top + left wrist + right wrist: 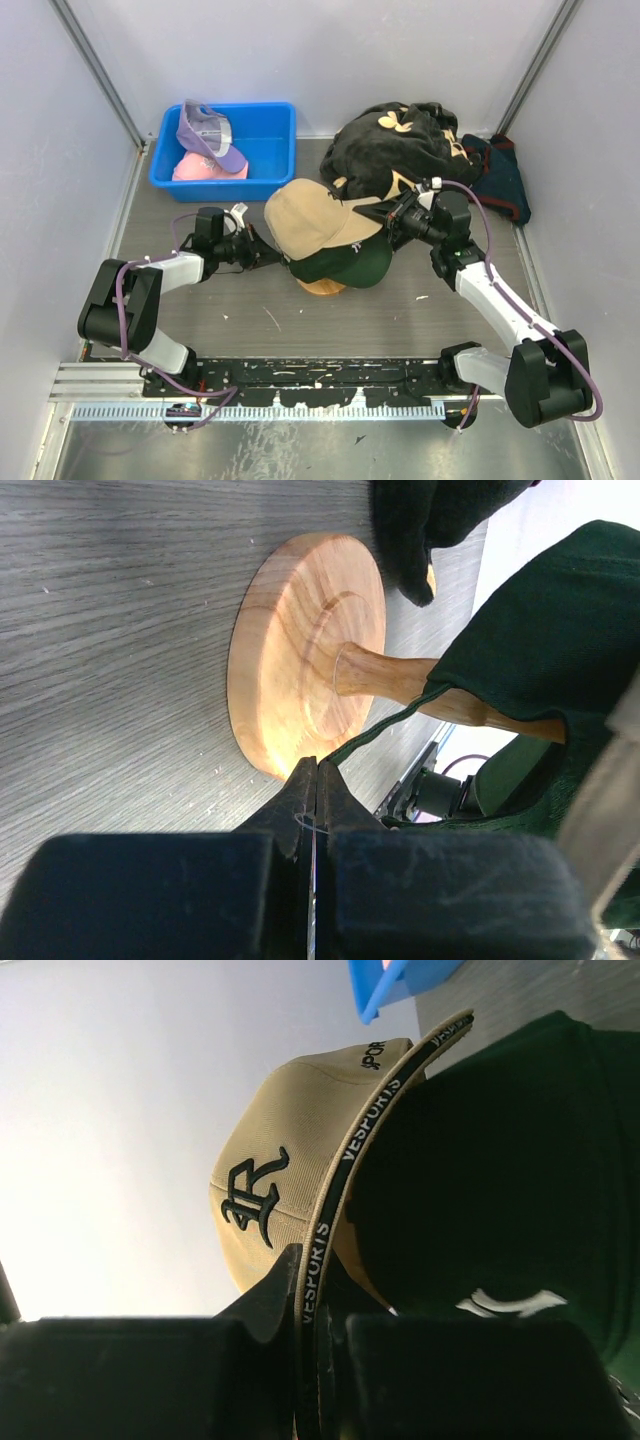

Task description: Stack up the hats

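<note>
A tan hat lies tilted over a dark green hat, which sits on a wooden stand in the middle of the table. My right gripper is shut on the tan hat's rim. In the right wrist view the lettered band of the tan hat runs between the jaws of that gripper, with the green hat beside it. My left gripper is shut, low at the green hat's left edge. The hem of the green hat ends at the tip of the left gripper. A lavender hat and a pink hat lie in the bin.
A blue bin stands at the back left. A black cloth with tan flower marks is heaped behind the stand, and a dark blue cloth lies to its right. The stand's round base rests on the grey table.
</note>
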`<state>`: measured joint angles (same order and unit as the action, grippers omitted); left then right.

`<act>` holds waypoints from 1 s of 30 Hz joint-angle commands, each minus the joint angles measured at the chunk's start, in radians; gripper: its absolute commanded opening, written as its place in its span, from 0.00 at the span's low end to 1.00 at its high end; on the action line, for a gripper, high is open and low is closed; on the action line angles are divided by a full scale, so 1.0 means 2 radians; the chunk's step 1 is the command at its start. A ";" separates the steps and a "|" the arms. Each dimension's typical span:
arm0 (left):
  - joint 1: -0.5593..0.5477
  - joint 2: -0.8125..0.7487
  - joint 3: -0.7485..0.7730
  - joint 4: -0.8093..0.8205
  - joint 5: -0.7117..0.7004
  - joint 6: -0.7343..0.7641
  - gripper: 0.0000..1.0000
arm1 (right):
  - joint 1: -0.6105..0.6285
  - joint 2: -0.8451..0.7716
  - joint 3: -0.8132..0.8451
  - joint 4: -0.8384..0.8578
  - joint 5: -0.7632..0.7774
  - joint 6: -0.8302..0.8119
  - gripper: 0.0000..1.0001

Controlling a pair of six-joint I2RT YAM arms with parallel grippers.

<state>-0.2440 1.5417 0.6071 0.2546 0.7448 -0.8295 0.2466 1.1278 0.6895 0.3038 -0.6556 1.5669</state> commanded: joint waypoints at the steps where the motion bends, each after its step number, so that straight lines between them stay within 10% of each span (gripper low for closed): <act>1: 0.000 -0.008 -0.007 -0.007 -0.008 0.008 0.00 | -0.002 -0.026 0.001 -0.016 0.000 -0.026 0.01; 30: -0.001 -0.004 -0.010 0.000 -0.013 0.004 0.00 | 0.014 -0.057 0.001 -0.220 0.067 -0.175 0.01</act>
<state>-0.2443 1.5414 0.6022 0.2558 0.7387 -0.8307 0.2523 1.0252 0.6697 -0.0288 -0.5285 1.2976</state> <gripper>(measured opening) 0.007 0.117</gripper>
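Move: About 6 cm to the left of the right hand, 3 cm nearer the base and some 11 cm below it is the middle of the green hat on its stand; the right hand already pinches the tan hat's brim. The wooden base is about 8 cm left, 2 cm back and 27 cm down, the dark blanket 21 cm ahead, 7 cm right and 22 cm down. From the left hand, which pinches the green hat's rim, the green hat's middle is 10 cm to the right, level fore and aft, 10 cm up. Lowering the tan hat over the green one, the right hand sinks about 5 cm and eases some 2 cm right and 2 cm back, its fingers tipping down by 10 to 15 degrees while they keep their pinch on the brim. Shut on the green hat's rim, the left hand stays in place and holds it against this. ##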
